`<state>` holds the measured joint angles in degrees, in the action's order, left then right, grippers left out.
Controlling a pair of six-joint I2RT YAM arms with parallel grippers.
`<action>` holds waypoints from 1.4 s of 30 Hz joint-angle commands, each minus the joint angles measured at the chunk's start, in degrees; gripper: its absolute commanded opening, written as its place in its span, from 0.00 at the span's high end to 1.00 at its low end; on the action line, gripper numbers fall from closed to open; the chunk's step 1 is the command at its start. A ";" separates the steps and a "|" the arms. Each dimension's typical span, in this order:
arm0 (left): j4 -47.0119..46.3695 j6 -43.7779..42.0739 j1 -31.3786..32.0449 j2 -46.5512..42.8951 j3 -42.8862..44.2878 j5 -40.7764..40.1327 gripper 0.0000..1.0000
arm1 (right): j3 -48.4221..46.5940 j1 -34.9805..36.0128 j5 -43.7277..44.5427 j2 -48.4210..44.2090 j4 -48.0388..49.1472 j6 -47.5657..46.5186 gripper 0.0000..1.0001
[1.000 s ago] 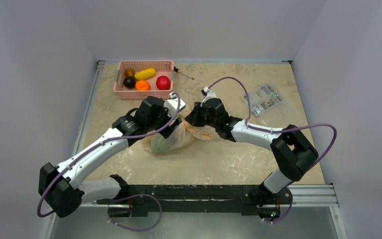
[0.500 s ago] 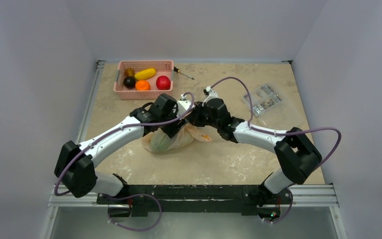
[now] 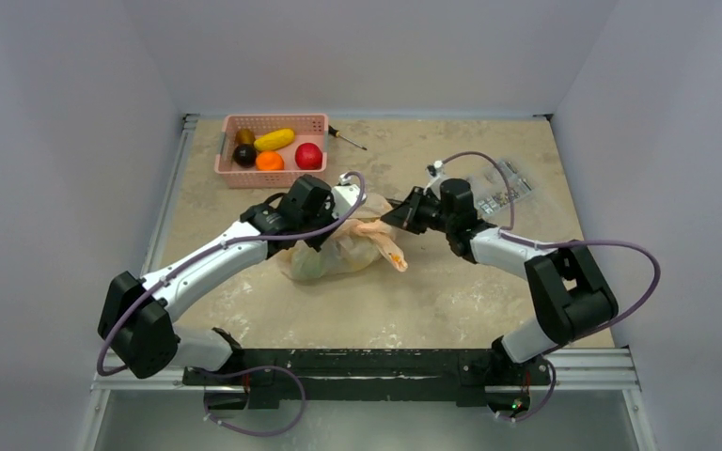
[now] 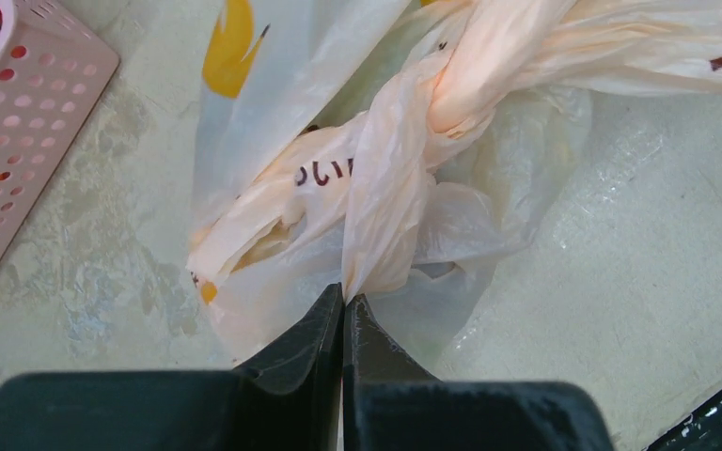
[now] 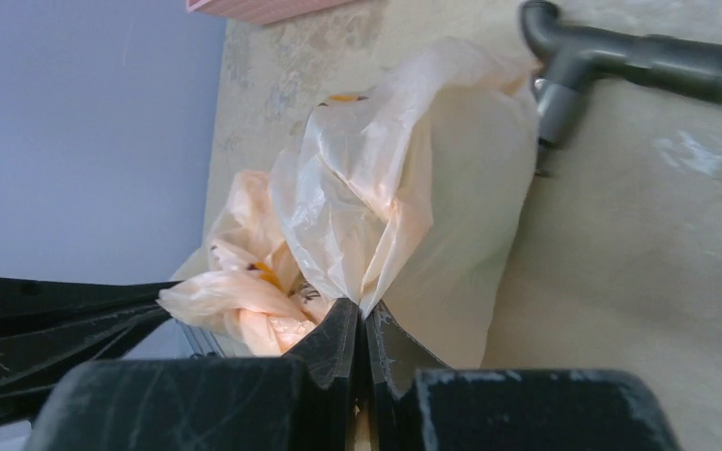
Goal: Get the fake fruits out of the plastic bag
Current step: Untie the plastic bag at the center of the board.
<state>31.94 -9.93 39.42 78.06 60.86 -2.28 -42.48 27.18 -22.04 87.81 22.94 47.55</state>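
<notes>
The plastic bag (image 3: 338, 254) lies mid-table, pale peach, with its handles twisted into a knot (image 4: 451, 85). A greenish fake fruit (image 3: 306, 267) shows dimly through the film; the rest of what it holds is hidden. My left gripper (image 3: 340, 228) is over the bag's top. In the left wrist view it (image 4: 343, 299) is shut on a twisted strand of the bag (image 4: 385, 188). My right gripper (image 3: 398, 218) is at the bag's right side. In the right wrist view it (image 5: 365, 315) is shut on a fold of the bag (image 5: 414, 178), which is drawn taut between the two.
A pink basket (image 3: 273, 120) at the back left holds several toy fruits, among them a red apple (image 3: 308, 155) and an orange ball (image 3: 269, 161). A screwdriver (image 3: 348, 139) lies beside it. A clear packet of small parts (image 3: 503, 193) lies at the right.
My left gripper came over the bag's top and shut on a strand of it. My right gripper moved right with its fold, stretching the bag's top out.
</notes>
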 commanded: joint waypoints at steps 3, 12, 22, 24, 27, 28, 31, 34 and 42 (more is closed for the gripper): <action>-0.35 -1.53 -1.18 -3.83 0.13 -0.37 1.00 | 0.94 -7.56 -14.27 0.98 -0.34 -4.86 1.00; -0.67 -1.44 -1.23 -4.21 -0.04 -0.61 1.00 | -4.85 -7.49 0.95 -6.39 -18.81 -19.61 0.65; -0.57 -1.04 -1.27 -4.27 0.10 0.15 1.00 | -3.79 -3.04 11.59 -16.95 -22.85 -18.87 0.36; -0.64 -0.88 -1.26 -4.20 0.13 0.34 1.00 | -3.59 -0.62 10.48 -17.19 -21.42 -14.75 0.33; -0.68 -0.88 -1.27 -4.09 0.16 0.46 1.00 | -5.58 5.47 12.82 -15.88 -20.70 -12.64 0.32; -0.62 -0.88 -1.27 -4.14 0.20 0.56 1.00 | -6.40 7.02 13.72 -15.34 -20.14 -13.00 0.31; -0.54 -0.82 -1.27 -4.38 0.22 0.63 1.00 | -7.66 9.43 16.13 -13.72 -18.62 -18.05 0.28; -0.73 -0.80 -1.27 -4.60 -0.01 0.32 1.00 | -6.52 10.16 19.35 -14.09 -16.46 -24.33 0.26; -0.52 -0.59 -1.27 -4.38 0.67 1.13 1.00 | -3.69 15.15 28.32 -12.24 -11.53 -30.38 0.26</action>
<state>32.34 -10.13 38.59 75.50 60.75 -1.91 -47.07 39.59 -1.06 74.65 5.80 22.63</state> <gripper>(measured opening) 0.006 0.744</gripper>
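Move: Pinching a bag handle in each hand, the robot has the knot between them: from the right hand, about 5 cm to the left, 2 cm back and 3 cm lower. The bag's loose tail lies some 8 cm back and 3 cm to the right of that hand, the black tool about 4 cm ahead, both well below. From the left hand, the knot is roughly 7 cm right, 3 cm ahead and 4 cm lower. Tugging its pinched handle rightward and slightly down for about 4 cm, the right hand opens wide and lets go of it, still drifting right as it rises. It then swings some 7 cm back left and a little back over the bag, fingers open, rolling about 30 degrees. The left hand keeps its pinch, lifting barely a centimetre. ##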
